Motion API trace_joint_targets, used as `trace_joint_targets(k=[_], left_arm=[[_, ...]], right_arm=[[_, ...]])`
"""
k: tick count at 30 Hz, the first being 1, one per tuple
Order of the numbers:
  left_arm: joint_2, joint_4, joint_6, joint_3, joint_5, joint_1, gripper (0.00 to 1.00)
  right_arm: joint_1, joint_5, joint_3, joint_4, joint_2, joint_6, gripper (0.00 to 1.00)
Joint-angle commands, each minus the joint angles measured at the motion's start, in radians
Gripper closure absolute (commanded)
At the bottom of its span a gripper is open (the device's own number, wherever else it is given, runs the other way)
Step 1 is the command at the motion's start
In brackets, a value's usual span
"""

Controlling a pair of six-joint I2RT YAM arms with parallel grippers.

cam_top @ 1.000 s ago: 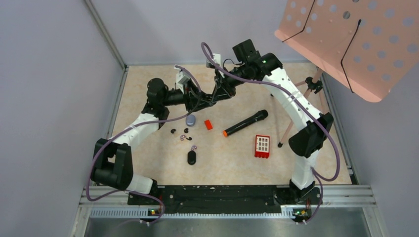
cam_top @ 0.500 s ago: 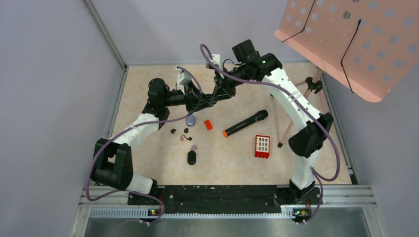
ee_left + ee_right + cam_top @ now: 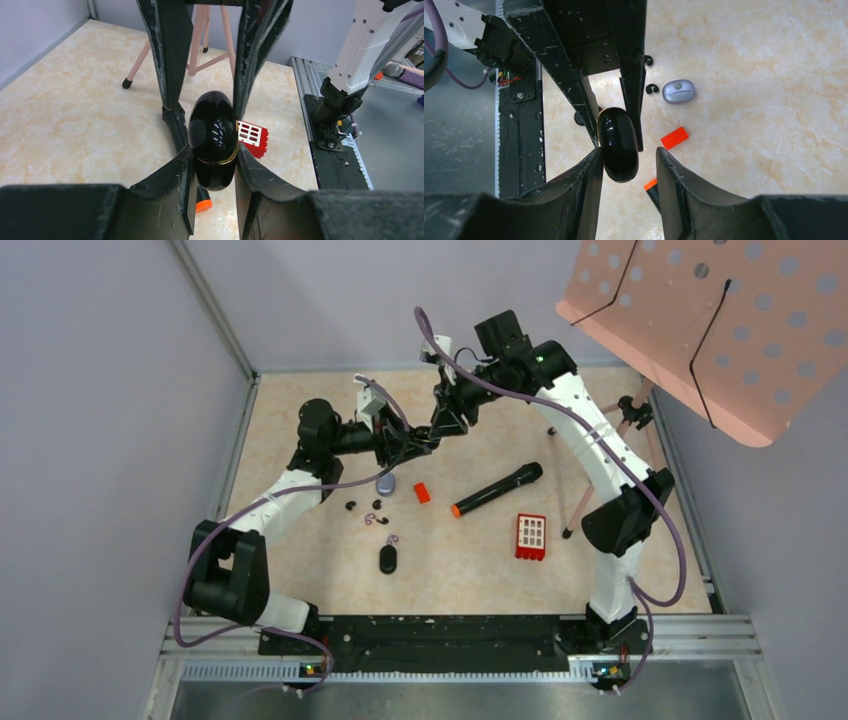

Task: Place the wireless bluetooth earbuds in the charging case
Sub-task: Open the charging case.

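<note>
My left gripper (image 3: pixel 212 155) is shut on a glossy black charging case (image 3: pixel 214 135) with a gold seam, closed, held in the air over the far middle of the table. My right gripper (image 3: pixel 626 152) faces it, jaws open around the case's (image 3: pixel 618 145) other end; one finger touches it, the other stands apart. In the top view the two grippers meet, left (image 3: pixel 420 438) and right (image 3: pixel 442 426). Several tiny black earbuds (image 3: pixel 352 506) lie on the table below, one with pale purple parts (image 3: pixel 372 518). Two also show in the right wrist view (image 3: pixel 652 89).
A grey-blue oval case (image 3: pixel 386 483), a small red block (image 3: pixel 422 493), a black oval case (image 3: pixel 388 559), a black microphone with an orange end (image 3: pixel 497 490) and a red gridded block (image 3: pixel 531 536) lie on the table. A pink tripod stand (image 3: pixel 590 480) is at the right.
The right wrist has shifted a little up and back. The left gripper has stayed put, still holding the case. Things on the table have not moved.
</note>
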State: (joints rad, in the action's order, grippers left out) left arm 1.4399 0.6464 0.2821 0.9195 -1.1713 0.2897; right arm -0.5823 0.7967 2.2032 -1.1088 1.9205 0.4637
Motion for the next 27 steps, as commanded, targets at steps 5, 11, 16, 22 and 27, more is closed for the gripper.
trace_joint_targets(k=[5,11,16,22,27], left_arm=[[-0.018,0.058,-0.025,-0.013,-0.05,0.014,1.0],[-0.017,0.062,-0.008,-0.016,-0.039,0.015,1.0],[-0.01,0.062,0.022,-0.03,0.003,0.013,1.0],[-0.022,0.067,0.116,-0.054,0.071,-0.02,1.0],[-0.082,0.038,0.21,-0.093,0.152,-0.118,1.0]], right_arm=[[0.029,0.014,0.067,0.041,0.02,-0.061,0.58],[0.031,0.009,0.068,0.051,0.023,-0.07,0.58],[0.04,0.044,0.152,0.06,0.018,-0.127,0.57],[0.059,0.022,0.153,0.142,-0.052,-0.206,0.56],[0.061,-0.086,-0.29,0.374,-0.223,-0.168,0.61]])
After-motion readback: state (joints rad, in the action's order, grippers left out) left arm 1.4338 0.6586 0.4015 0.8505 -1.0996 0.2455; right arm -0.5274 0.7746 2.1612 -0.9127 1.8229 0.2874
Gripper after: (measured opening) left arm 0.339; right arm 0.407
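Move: The charging case, lid still closed or barely ajar, is held in my left hand's fingertips and sticks out about 2 cm to its right, level with it. From my right hand it sits roughly 3 cm left, 1 cm back and 1 cm below, between the open fingers. Some 28 cm below that hand lie the red block, about 8 cm ahead and 6 cm left, the grey mouse, 10 cm ahead and 14 cm left, and the microphone's middle, 9 cm ahead and 13 cm right. With my right fingers staying open and the one nearer my base resting on the lid's edge, I ease forward, then flick the hand up about 6 cm, 2 cm forward in all, and come off the case, drifting slightly right at the end. My left hand keeps its pinch on the case nearly still, then late on sinks about 2 cm and shifts left and forward, rolling some 10 degrees. ##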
